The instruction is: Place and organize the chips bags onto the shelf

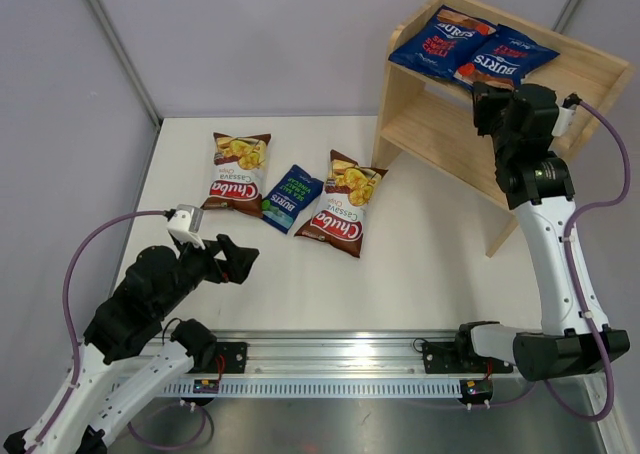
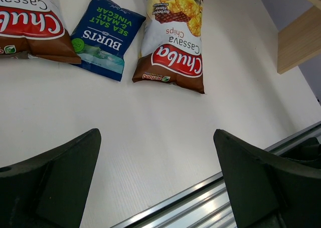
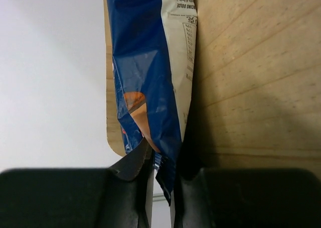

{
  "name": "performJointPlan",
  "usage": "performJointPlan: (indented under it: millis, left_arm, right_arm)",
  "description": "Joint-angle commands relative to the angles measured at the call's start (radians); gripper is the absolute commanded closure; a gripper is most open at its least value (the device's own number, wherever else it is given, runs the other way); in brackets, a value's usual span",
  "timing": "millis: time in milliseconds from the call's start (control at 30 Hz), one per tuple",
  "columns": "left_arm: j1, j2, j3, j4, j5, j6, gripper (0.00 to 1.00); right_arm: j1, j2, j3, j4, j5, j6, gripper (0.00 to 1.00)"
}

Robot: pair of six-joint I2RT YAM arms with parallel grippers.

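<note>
Two dark blue Burts chips bags (image 1: 437, 40) (image 1: 505, 56) lie on the top tier of the wooden shelf (image 1: 440, 124). My right gripper (image 1: 488, 94) reaches up to the right-hand one. In the right wrist view the gripper (image 3: 163, 162) is shut on the crimped edge of this blue bag (image 3: 150, 62), against the shelf's wood (image 3: 251, 87). On the table lie a Chuba bag (image 1: 238, 172), a green-lettered Burts bag (image 1: 292, 198) and a second Chuba bag (image 1: 345, 206). My left gripper (image 1: 240, 259) hovers open in front of them, nothing between its fingers (image 2: 158, 157).
The shelf's lower tier (image 1: 455, 139) holds nothing. An aluminium rail (image 1: 330, 359) with both arm bases runs along the table's near edge. In the left wrist view the shelf's side panel (image 2: 301, 42) shows at the upper right, beyond the nearer Chuba bag (image 2: 173, 42).
</note>
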Motion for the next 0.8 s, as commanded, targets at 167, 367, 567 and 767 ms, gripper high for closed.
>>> performJointPlan:
  millis: [167,367,567,767]
  left_arm:
    - [-0.008,-0.015,-0.004,0.029,-0.02,-0.001,0.01]
    - [-0.012,-0.01,-0.004,0.028,-0.02,-0.001,0.01]
    - [-0.012,-0.012,-0.002,0.027,-0.034,-0.007,0.01]
    - [-0.012,0.005,0.002,0.016,-0.059,-0.016,0.01]
  right_arm:
    - [0.0,0.03,0.018,0.005,-0.039,-0.003,0.76]
    - [0.0,-0.024,0.031,-0.048,0.022,-0.035,0.43]
    - [-0.002,-0.05,0.05,-0.11,0.027,-0.06,0.26]
    - [0.0,-0.084,-0.009,-0.105,0.003,-0.049,0.21]
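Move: The right hand, its fingers nearly shut, still pinches the near edge of the second Burts bag on the top shelf; the middle of that bag is about 7 cm ahead, 2 cm to the right and 1 cm lower. The first Burts bag lies some 9 cm ahead and 8 cm left, about level, and the empty end of the shelf roughly 15 cm right and 3 cm ahead, 2 cm down. From the waiting left hand the second bag is about 31 cm ahead, 50 cm right and 18 cm up. The right hand eases barely half a centimetre farther in over the top shelf, then opens its fingers wide and lets go of the second Burts bag's near edge, with one finger above the edge and the other below. As they spread it lifts about 3 cm and then draws back some 3 cm towards the robot, away from the bags, the fingertips tipping up only a little. ##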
